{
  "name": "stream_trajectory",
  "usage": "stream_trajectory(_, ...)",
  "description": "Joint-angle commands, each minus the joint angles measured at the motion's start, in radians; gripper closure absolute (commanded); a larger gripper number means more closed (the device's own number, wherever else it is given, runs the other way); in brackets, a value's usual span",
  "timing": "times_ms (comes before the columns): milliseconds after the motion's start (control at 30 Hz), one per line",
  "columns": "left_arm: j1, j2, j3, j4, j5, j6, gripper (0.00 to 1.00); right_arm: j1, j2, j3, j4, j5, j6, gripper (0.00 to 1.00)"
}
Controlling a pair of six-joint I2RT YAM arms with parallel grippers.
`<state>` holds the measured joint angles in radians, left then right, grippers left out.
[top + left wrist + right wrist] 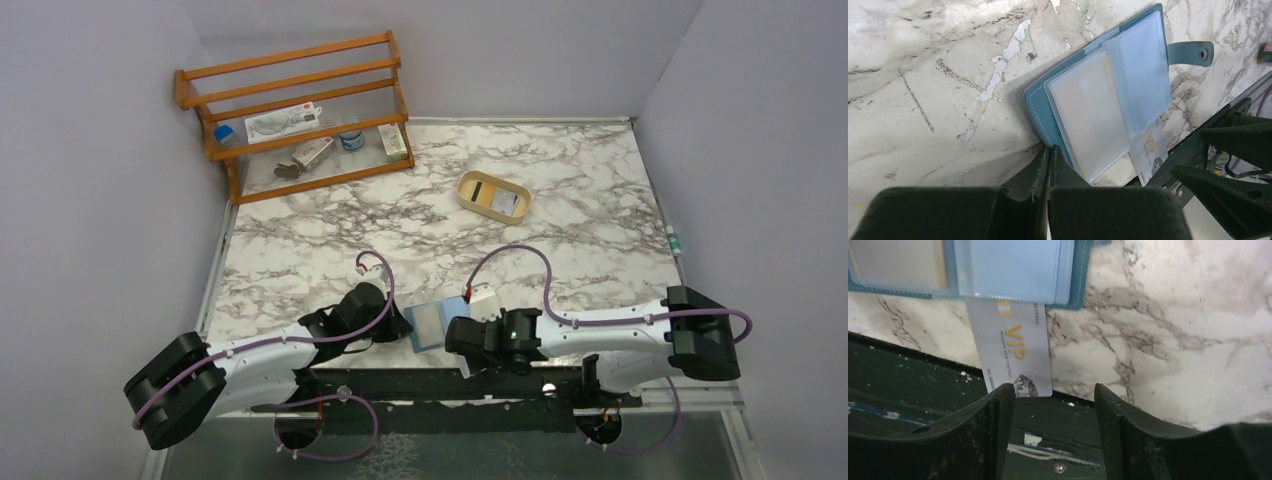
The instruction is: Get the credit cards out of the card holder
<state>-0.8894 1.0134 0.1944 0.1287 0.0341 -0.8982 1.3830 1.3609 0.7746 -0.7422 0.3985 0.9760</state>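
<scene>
The teal card holder [1035, 102] lies open on the marble at the table's near edge [432, 322], its clear sleeves facing up. A pale credit card [1013, 352] printed "VIP" sticks halfway out of a sleeve and overhangs the dark front rail [1150, 152]. My left gripper [1050, 149] is shut, its tips pinching the holder's left edge. My right gripper [1053, 390] is open just short of the card's free end. Its left finger [1003, 400] is close to the card's corner and grips nothing.
A tan oval tray [470, 185] with a card inside stands at the back right of centre. A wooden shelf rack [300, 110] with small items fills the back left. The holder's snap tab [1193, 52] lies flat on the marble. Grey walls enclose the table.
</scene>
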Motion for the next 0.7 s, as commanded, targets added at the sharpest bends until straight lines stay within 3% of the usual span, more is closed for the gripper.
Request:
stream_trajectory(0,0.003,0.016,0.017,-0.038,-0.014,0.021,1.0,0.04,-0.074,-0.005,-0.112,0.01,0.125,0.39)
stream_trajectory(67,0.003,0.025,0.017,-0.03,-0.013,0.021,1.0,0.048,-0.101,-0.015,-0.103,-0.016,0.111,0.44)
stream_trajectory(167,0.003,0.039,0.019,-0.021,-0.013,0.017,1.0,0.089,-0.083,-0.003,-0.106,-0.029,0.098,0.62)
stream_trajectory(400,0.002,0.042,0.021,-0.026,-0.02,0.009,1.0,0.213,0.139,0.071,-0.137,0.012,0.156,0.69)
stream_trajectory(667,0.003,0.03,0.025,-0.042,-0.024,0.012,1.0,0.214,0.113,0.046,-0.102,0.033,0.19,0.75)
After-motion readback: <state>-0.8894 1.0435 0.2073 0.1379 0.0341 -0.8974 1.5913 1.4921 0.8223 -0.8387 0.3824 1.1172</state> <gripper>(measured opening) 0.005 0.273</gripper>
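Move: The VIP card sticks out of the near side of the card holder, its free end over the table's edge; its middle is about 3 cm to the right hand's left, level fore-and-aft and some 3 cm below. The holder's middle lies about 8 cm ahead and 7 cm left of that hand, its strap 10 cm ahead and 1 cm right. From the left hand, the card is roughly 10 cm right and 5 cm back, about 1 cm lower. The card's free end is what the right hand comes round to: it travels back about 5 cm, first lifting a little, then sinking to finish some 2 cm lower just behind that end, tilting about 10 degrees while its fingers narrow from well open to a small gap. The left hand keeps its shut fingertips on the holder's left edge. ##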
